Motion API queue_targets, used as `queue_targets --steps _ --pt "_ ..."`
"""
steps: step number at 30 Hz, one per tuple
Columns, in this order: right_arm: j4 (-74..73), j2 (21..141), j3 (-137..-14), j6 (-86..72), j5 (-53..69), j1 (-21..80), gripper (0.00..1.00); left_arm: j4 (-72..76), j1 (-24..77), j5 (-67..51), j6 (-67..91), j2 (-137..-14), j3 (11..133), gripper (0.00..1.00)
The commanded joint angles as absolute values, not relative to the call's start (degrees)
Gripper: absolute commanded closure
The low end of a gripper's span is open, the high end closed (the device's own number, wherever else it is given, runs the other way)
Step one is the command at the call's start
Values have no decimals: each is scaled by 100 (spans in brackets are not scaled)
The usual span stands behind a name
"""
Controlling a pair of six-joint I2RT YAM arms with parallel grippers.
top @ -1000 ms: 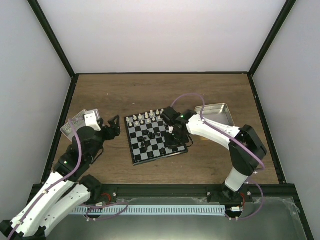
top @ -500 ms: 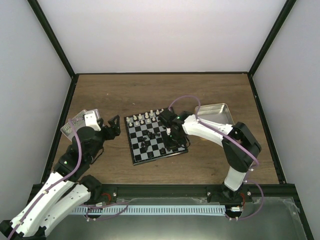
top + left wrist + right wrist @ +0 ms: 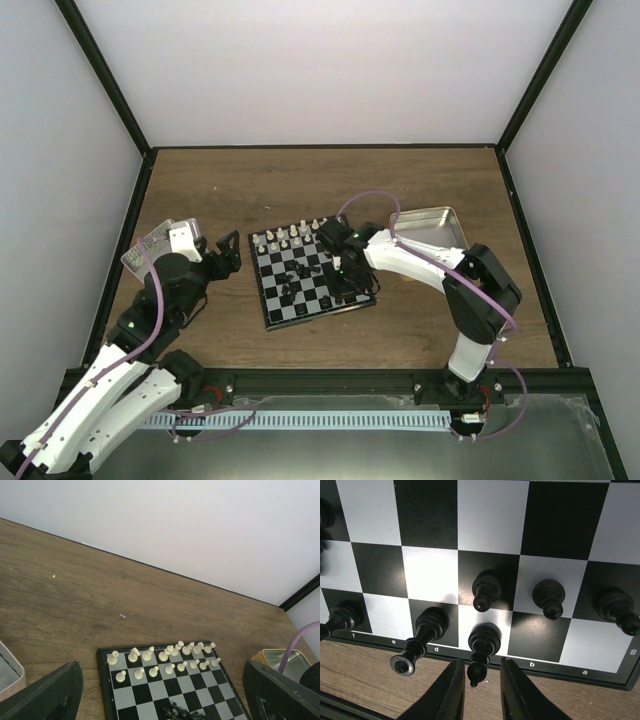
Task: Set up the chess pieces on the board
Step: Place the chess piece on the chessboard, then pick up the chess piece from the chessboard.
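The board lies mid-table. Several black chess pieces stand along its near right edge, and a loose heap of them lies mid-board, also seen in the left wrist view as the heap. My right gripper hovers over that edge. In the right wrist view a black bishop stands on a light edge square between my right gripper's fingers, with a gap on each side, so the jaws are open. A black queen and two pawns stand beside it. My left gripper stays wide open left of the board, holding nothing.
White pieces fill the board's two far rows. An open metal tin sits right of the board, behind my right arm. Another tin lies at the left beside the left arm. Black frame rails edge the table.
My right gripper has parted its fingers from the black bishop, which now stands free on the edge square. The right arm shifted slightly left. The left arm has not moved.
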State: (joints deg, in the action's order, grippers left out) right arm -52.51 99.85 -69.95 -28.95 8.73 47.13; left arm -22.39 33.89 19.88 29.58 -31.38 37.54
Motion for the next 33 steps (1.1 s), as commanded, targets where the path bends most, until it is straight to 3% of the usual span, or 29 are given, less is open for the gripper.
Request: queue_targets --steps 1,15,24,33 --pt "-5213 10020 -7114 -2883 809 4768 76 -2110 3385 2014 2899 -3087 3718 11" --pt "-4845 9127 -7207 -3317 -45 4772 64 -2088 3384 1684 2779 -3243 3753 11" --pt "-3585 7983 -6305 -3873 -886 4674 57 -1993 3384 588 2884 -3817 3744 12" --pt "-2302 7611 -5410 -3892 -617 4283 57 -2239 3507 -321 2993 -5476 4101 41"
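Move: The right gripper's fingertips straddle the head of the black bishop standing on c8, whose middle lies about 2 cm straight below. From the right hand the black queen stands 2 cm to the left and 1 cm back, and the c7 pawn 3 cm ahead and 1 cm left. From the left hand, the loose black pieces lie roughly 13 cm right, 2 cm ahead and 25 cm below; the nearest white pawn is 6 cm right and 9 cm ahead. Open the right fingers wider to clear the bishop, then lift about 10 cm while reaching some 6 cm forward and drifting a little right, fingertips swinging forward by nearly 30 degrees; finish sinking slightly. As it clears, bring the left gripper about 8 cm right and as much down towards the loose black pieces, tipping down, turning clockwise and partly closing empty. ##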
